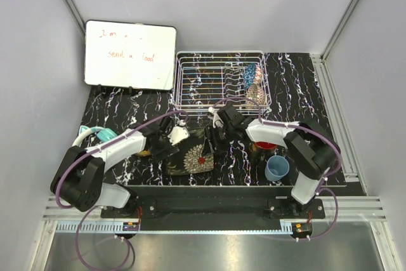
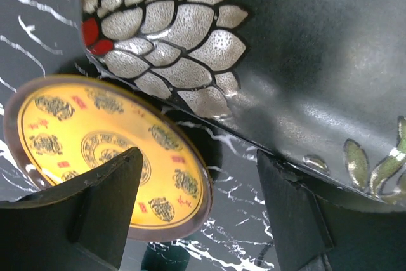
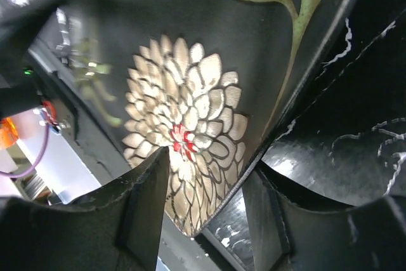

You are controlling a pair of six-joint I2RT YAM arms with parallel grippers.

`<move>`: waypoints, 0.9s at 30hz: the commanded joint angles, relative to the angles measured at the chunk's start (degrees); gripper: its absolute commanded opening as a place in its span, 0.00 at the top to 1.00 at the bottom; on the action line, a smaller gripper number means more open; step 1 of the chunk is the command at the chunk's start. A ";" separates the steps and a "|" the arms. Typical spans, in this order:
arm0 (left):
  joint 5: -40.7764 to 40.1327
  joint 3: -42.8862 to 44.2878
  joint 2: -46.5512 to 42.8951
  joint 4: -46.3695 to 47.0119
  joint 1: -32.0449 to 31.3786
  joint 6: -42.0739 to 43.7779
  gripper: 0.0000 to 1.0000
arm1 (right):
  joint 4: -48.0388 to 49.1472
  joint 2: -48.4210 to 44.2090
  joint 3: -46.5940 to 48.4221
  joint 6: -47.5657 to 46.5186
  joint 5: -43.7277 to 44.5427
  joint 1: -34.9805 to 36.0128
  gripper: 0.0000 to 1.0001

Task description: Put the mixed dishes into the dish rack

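The dark rectangular floral plate [image 1: 193, 154] lies near the table's front, between my two grippers. My right gripper [image 1: 214, 136] stands open astride the plate's right rim [image 3: 219, 176], one finger over the flower and the other outside the rim. Open too, my left gripper [image 1: 166, 139] is at the plate's left edge [image 2: 266, 74], with one finger [image 2: 108, 201] over the yellow round plate [image 2: 89, 147]. The white wire dish rack [image 1: 209, 84] at the back holds a blue patterned bowl [image 1: 252, 74] and a beige patterned bowl [image 1: 255, 93]. At the front right stand the black mug with red inside [image 1: 263, 148] and the light-blue cup [image 1: 277, 168].
A whiteboard [image 1: 130, 55] with writing leans at the back left. Teal headphones [image 1: 98, 134] lie at the left beside my left arm. The dark marbled table [image 1: 298, 93] ends at grey walls on either side, with a metal rail along the front.
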 commanded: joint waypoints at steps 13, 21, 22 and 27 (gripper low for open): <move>3.78 2.41 2.95 7.95 -4.33 -4.57 0.23 | 5.15 -3.74 4.19 0.33 -4.30 1.07 0.50; 4.57 4.08 6.11 9.80 -6.53 -6.32 0.23 | 5.76 0.22 7.53 0.86 -5.35 1.16 0.63; 4.75 4.35 6.29 9.97 -6.71 -6.41 0.23 | 5.76 0.39 7.62 0.86 -5.27 1.16 0.64; 4.58 4.88 6.73 10.24 -7.59 -7.38 0.23 | 5.76 0.22 7.71 0.77 -4.83 1.16 0.81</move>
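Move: The square flower plate is already tilted between the hands, its right edge between the right fingers; its middle is about 9 cm left and 3 cm back of the right hand, a centimetre lower. The rack's middle is 26 cm ahead and 5 cm right of that hand, the red mug 21 cm right, level. From the left hand, the plate's middle is 10 cm right, 1 cm ahead; the yellow plate is 10 cm left, 5 cm ahead. Right hand rises 3 cm, then eases forward-left, closing on the flower plate's edge; open left shifts 3 cm right. ##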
